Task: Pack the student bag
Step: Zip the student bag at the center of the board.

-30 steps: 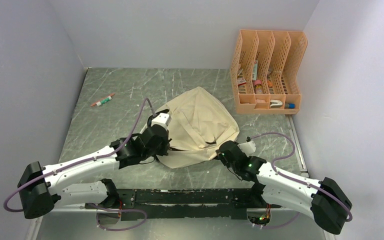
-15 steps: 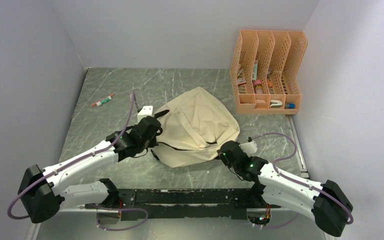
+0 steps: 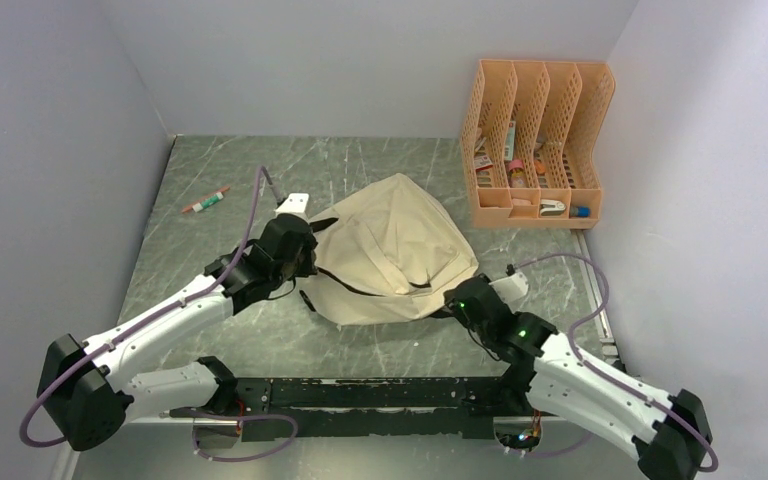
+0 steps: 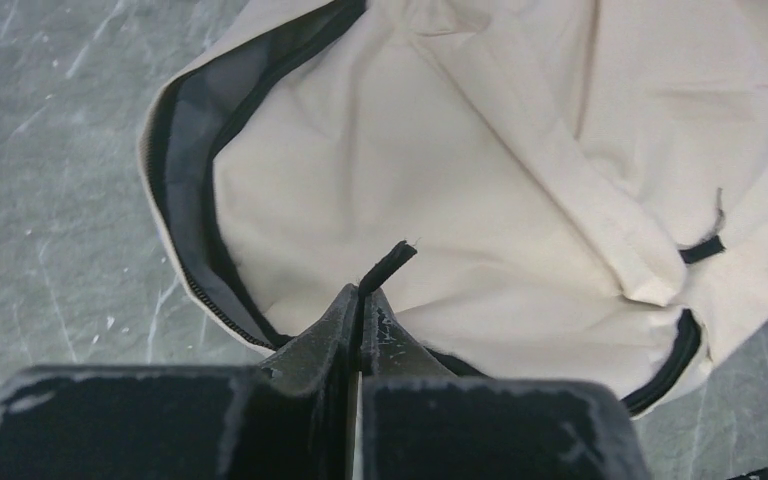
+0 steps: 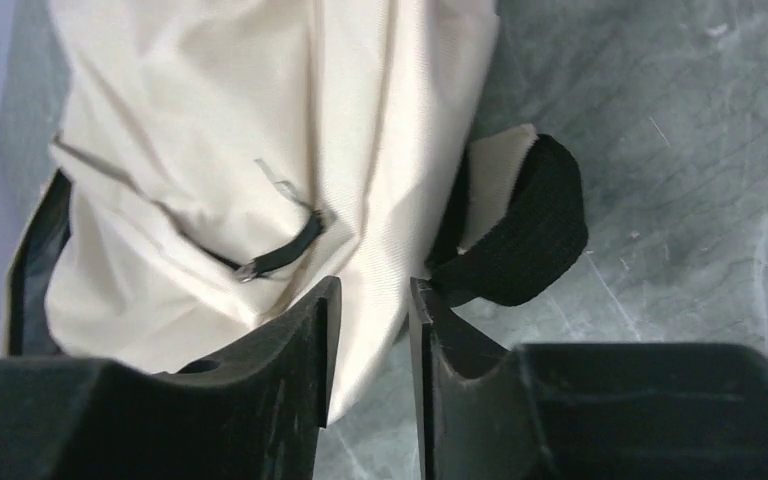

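Note:
The student bag (image 3: 400, 250) is a soft cream backpack lying flat in the middle of the table. My left gripper (image 3: 308, 258) is at the bag's left edge, shut on a thin black zipper pull (image 4: 388, 264) that sticks out above the fingertips. Beside it the black zipper gapes and shows the dark grey lining (image 4: 185, 150). My right gripper (image 3: 454, 300) is at the bag's near right corner. Its jaws stand apart in the right wrist view (image 5: 372, 290), with cream fabric (image 5: 260, 150) showing behind the gap and a black strap (image 5: 525, 240) just to the right.
An orange perforated file organizer (image 3: 535, 140) holding small items stands at the back right against the wall. A red and green pen (image 3: 206, 201) lies at the far left. Grey walls close in the table on three sides.
My left gripper has drawn the zipper pull away from the arms' bases and to the left, along the bag's left edge. The right gripper's jaws have parted and the right arm has shifted slightly right.

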Robot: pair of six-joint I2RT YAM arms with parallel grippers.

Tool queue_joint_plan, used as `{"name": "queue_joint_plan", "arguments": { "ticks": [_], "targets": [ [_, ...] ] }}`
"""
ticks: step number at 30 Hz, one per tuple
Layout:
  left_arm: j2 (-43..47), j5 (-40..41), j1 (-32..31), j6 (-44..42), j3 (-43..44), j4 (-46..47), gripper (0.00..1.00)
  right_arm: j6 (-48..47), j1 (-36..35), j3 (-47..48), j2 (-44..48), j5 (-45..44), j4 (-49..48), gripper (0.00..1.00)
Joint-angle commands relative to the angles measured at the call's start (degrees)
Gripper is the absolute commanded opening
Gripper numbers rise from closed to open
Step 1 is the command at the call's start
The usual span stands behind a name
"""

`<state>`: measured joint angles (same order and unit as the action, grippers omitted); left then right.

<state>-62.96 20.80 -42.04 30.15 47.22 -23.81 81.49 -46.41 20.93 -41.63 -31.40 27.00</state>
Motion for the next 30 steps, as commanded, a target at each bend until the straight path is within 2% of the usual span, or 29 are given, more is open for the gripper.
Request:
{"name": "queue_joint_plan", "arguments": {
  "ticks": [1, 5, 8, 10, 16, 20, 24, 30],
  "targets": [
    [0.70, -4.77, 0.80, -4.35, 0.39, 7.46, 0.05, -8.44, 0.27, 5.32, 5.28, -2.65, 6.08, 0.36],
    [1.51, -5.72, 0.74, -4.40, -0.23, 8.29, 0.05, -19.20, 0.27, 7.44, 9.97, -0.92, 2.32, 0.38],
    [2.02, -5.53, 0.74, -4.11, -0.47, 7.99, 0.05, -31.85, 0.27, 5.97, 12.56, 4.32, -9.63, 0.41],
    [2.43, -4.87, 0.74, -3.78, -0.62, 7.46, 0.05, -39.32, 0.34, 5.54, 11.14, 7.64, -17.86, 0.42],
    [3.11, -1.80, 0.80, -2.14, -0.85, 5.30, 0.05, -59.15, 0.27, 12.18, -6.41, 26.04, -31.68, 0.45],
    [3.33, -3.13, 0.75, -1.63, -1.49, 5.39, 0.05, -66.97, 0.27, 15.00, -17.81, 37.44, -42.59, 0.49],
    [3.59, -4.29, 0.78, -0.28, -2.45, 6.14, 0.05, -69.61, 0.15, 18.54, -27.68, 46.37, -51.72, 0.53],
    [4.10, -4.92, 0.73, 0.55, -3.09, 6.80, 0.05, -70.12, -2.24, 20.58, -37.32, 49.55, -60.22, 0.55]
  ]
}}
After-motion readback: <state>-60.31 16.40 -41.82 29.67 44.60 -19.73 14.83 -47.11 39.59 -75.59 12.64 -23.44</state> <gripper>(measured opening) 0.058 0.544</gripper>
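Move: In the left fingers, already gripped, is the black zip pull; it lies about 27 cm left of the right hand, 5 cm ahead and some 7 cm higher. The small pocket tab is roughly 4 cm ahead of the right hand and 5 cm to its left, and the right strap 3 cm behind and 1 cm right, both about 3 cm lower. From the left hand, the zip's open gap is centred some 6 cm ahead, 1 cm left and 6 cm below. Rising about 11 cm off the bag's near right corner, the right hand then sweeps some 20 cm left and a little forward, over the bag towards the zip pull in the left fingers. On the way it swings counter-clockwise by roughly 70 degrees, fingers lifting nearly level to point mostly left, and opens wider. The left hand keeps its pinch on the pull and all but stays in place. ##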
